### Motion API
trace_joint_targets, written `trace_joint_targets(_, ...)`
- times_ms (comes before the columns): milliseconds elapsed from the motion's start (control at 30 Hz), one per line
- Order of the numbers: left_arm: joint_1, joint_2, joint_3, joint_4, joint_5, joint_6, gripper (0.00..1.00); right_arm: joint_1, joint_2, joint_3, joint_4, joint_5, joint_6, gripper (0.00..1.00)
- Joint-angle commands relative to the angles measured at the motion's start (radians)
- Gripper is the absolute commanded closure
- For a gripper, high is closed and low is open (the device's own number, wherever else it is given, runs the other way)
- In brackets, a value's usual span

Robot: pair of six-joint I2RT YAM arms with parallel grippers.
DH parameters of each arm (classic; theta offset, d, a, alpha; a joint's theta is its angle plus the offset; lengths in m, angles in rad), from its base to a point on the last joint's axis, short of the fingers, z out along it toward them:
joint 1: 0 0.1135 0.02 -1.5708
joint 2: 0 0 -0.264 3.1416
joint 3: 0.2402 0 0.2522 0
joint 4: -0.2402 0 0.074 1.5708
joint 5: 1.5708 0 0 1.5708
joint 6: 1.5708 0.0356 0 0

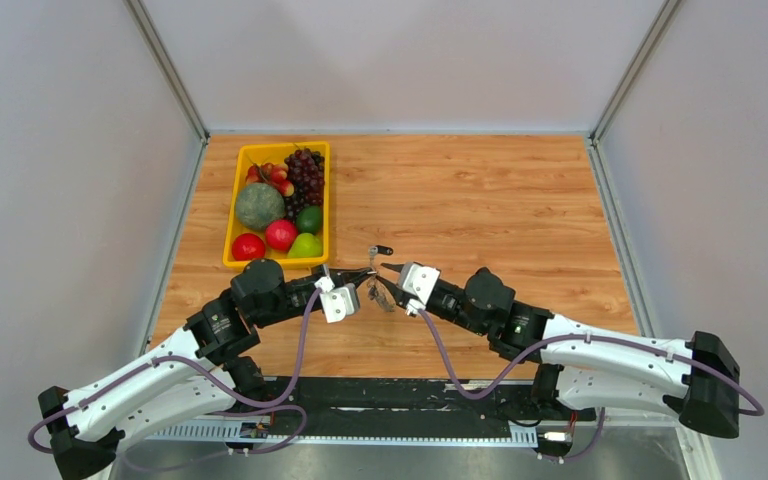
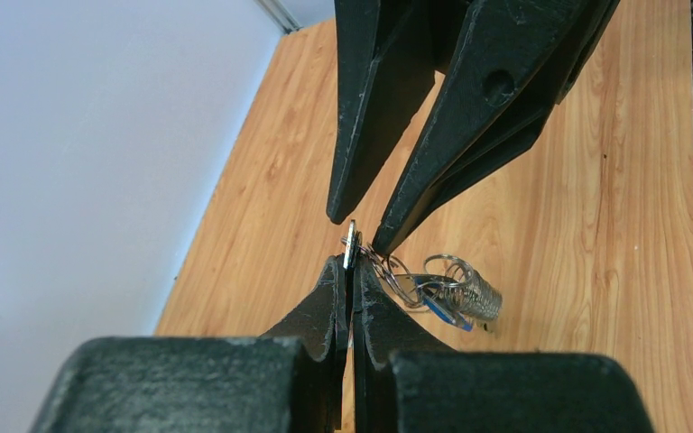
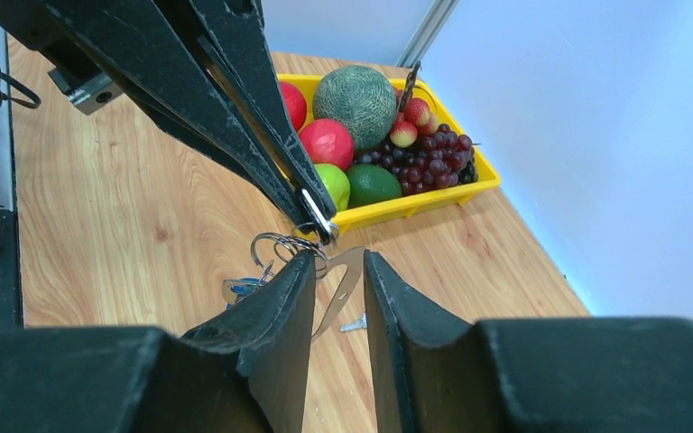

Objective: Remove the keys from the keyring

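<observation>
The keyring (image 2: 469, 290) is a grey wire coil with loops that hangs above the table, and a blue-headed key (image 2: 442, 309) dangles on it. My left gripper (image 2: 351, 260) is shut on a thin flat metal part at the top of the bundle. My right gripper (image 3: 338, 269) comes in from the opposite side with its jaws apart, and a flat silver strip (image 3: 345, 281) of the bundle stands in the gap. The ring loops (image 3: 277, 247) lie against its left finger. One loose key (image 1: 380, 250) with a black head lies on the table just beyond both grippers (image 1: 372, 280).
A yellow basket (image 1: 233, 240) of fruit stands on the wooden table at the back left, close behind the left arm. Grey walls close off the table on the left, right and far sides. A black rail (image 1: 400, 395) runs along the near edge.
</observation>
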Motion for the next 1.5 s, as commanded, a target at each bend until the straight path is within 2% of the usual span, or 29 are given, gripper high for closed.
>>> trace_joint_targets(0, -0.004, -0.016, 0.013, 0.046, 0.021, 0.009, 1.0, 0.023, 0.017, 0.001, 0.09, 0.016, -0.008, 0.69)
trace_joint_targets(300, -0.004, -0.017, 0.013, 0.047, 0.021, 0.007, 1.0, 0.059, 0.064, -0.001, 0.118, 0.045, -0.01, 0.73)
trace_joint_targets(400, -0.004, -0.02, 0.014, 0.046, 0.021, 0.007, 1.0, 0.061, 0.073, 0.001, 0.112, 0.074, -0.005, 0.82)
trace_joint_targets(467, -0.004, -0.021, 0.014, 0.048, 0.017, 0.007, 1.0, 0.061, 0.077, 0.009, 0.089, 0.099, 0.011, 0.84)
trace_joint_targets(633, -0.004, -0.03, 0.013, 0.054, 0.003, 0.006, 1.0, 0.06, 0.068, 0.012, 0.04, 0.139, 0.051, 0.8)
trace_joint_targets(1000, -0.004, -0.031, 0.007, 0.057, 0.028, 0.005, 1.0, 0.061, 0.066, -0.001, 0.1, 0.112, 0.083, 0.76)
trace_joint_targets(1100, -0.003, -0.032, 0.007, 0.056, 0.029, 0.005, 1.0, 0.06, 0.082, 0.008, 0.12, 0.103, 0.099, 0.82)
trace_joint_targets(1200, -0.003, -0.032, 0.007, 0.056, 0.026, 0.005, 1.0, 0.059, 0.078, 0.0, 0.164, 0.112, 0.148, 0.99)
trace_joint_targets(1333, -0.004, -0.033, 0.007, 0.057, 0.021, 0.006, 1.0, 0.045, 0.052, -0.012, 0.175, 0.144, 0.232, 1.0)
trace_joint_targets(1467, -0.004, -0.034, 0.008, 0.058, 0.013, 0.007, 1.0, 0.014, 0.015, -0.012, 0.146, 0.161, 0.384, 1.0)
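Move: The left fingers already hold the keyring's upper end. Its small wire loops lie about 1 cm left of and 1 cm below the right hand's point, between the parted fingertips, and about 1 cm to the left hand's right. From the right hand, the bunch of keys hangs some 3 cm back, level sideways and 5 cm down. On the table, about 20 cm down, are the loose key roughly 10 cm ahead, straight out, and the fruit box some 22 cm ahead and 24 cm left. The right fingertips shut beside the left ones, seeming to pinch the keyring's wire loops. That hand first edges about 1.5 cm left, towards the left fingertips, then sinks about as far, narrows and slightly reopens its fingers, closes them fully and begins to rise, rolling some 10 degrees about its fingers. The left hand keeps its pinch almost in place. ##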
